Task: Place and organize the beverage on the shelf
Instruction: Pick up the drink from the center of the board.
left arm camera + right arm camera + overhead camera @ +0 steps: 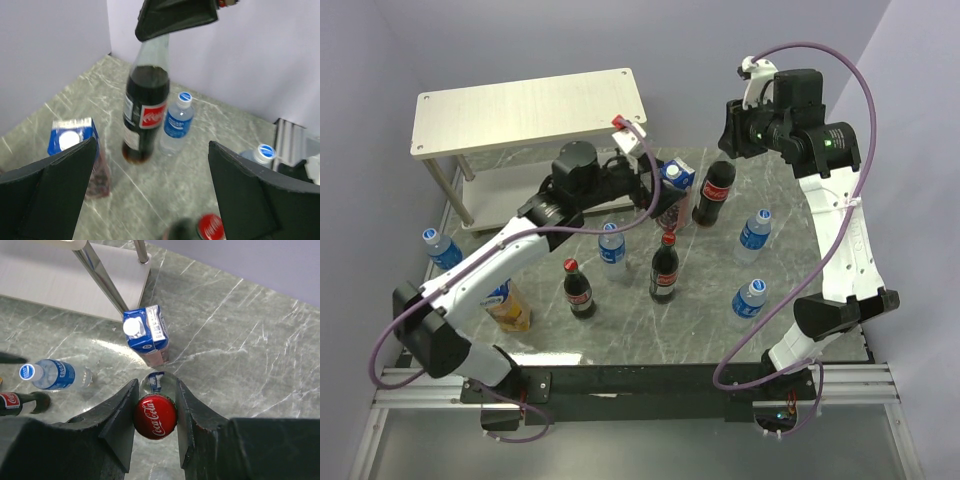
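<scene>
My right gripper (pixel 155 402) is shut on the red cap (pixel 155 417) of a cola bottle (pixel 713 193), which hangs upright near the table's middle back. Right beside it stands the purple carton (pixel 675 180) with its blue top. My left gripper (pixel 150 200) is open, its jaws wide apart with the held bottle in view between them. It faces the held cola bottle (pixel 145 110); the carton (pixel 70 140) sits by its left finger. The shelf (pixel 520 110) stands at the back left, both boards bare. Two more cola bottles (pixel 578 288) (pixel 664 268) stand mid-table.
Several small water bottles are scattered about: far left (pixel 442 248), centre (pixel 612 250), and two on the right (pixel 755 230) (pixel 748 300). A yellow carton (pixel 510 305) stands under the left arm. A cola cap (pixel 212 227) shows just below the left gripper.
</scene>
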Controlling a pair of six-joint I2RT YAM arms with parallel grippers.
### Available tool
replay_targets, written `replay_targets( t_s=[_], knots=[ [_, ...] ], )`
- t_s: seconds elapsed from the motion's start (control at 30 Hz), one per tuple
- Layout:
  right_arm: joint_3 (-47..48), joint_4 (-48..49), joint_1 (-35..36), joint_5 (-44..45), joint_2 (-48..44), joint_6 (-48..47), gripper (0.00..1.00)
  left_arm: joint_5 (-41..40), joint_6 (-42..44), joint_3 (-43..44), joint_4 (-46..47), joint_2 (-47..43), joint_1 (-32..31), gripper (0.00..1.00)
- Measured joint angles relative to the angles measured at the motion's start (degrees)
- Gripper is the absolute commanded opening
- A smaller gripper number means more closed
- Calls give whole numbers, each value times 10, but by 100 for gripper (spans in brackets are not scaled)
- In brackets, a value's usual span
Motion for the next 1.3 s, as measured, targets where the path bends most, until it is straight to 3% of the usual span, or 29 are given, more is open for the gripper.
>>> replay_targets(
  t_s=[0.63, 1.3],
  knots=[
    [3, -8, 3, -10, 0, 17, 0, 38, 54, 121, 35, 189, -24, 99],
    [30, -13, 0, -19, -7, 25, 0, 52, 59, 93, 176, 242, -50, 99]
  ],
)
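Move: About 13 cm to the right and 7 cm ahead of the open left hand, roughly at its height, hangs the drink, the cola bottle held by its cap. From that hand, the juice carton stands some 14 cm ahead and 5 cm right, the centre cola 5 cm back and 3 cm right, and the right water bottle 21 cm right and 4 cm ahead, all lower. Under the right hand, the drink's middle sits about 11 cm straight down. Reaching right for the hanging cola bottle, the left hand travels about 11 cm with its fingers wide open, sinking some 6 cm to label height and edging forward early on, while its wrist turns about 10 degrees clockwise. The right hand keeps its pinch on the cap and raises the bottle about 2 cm, drawing back slightly. ##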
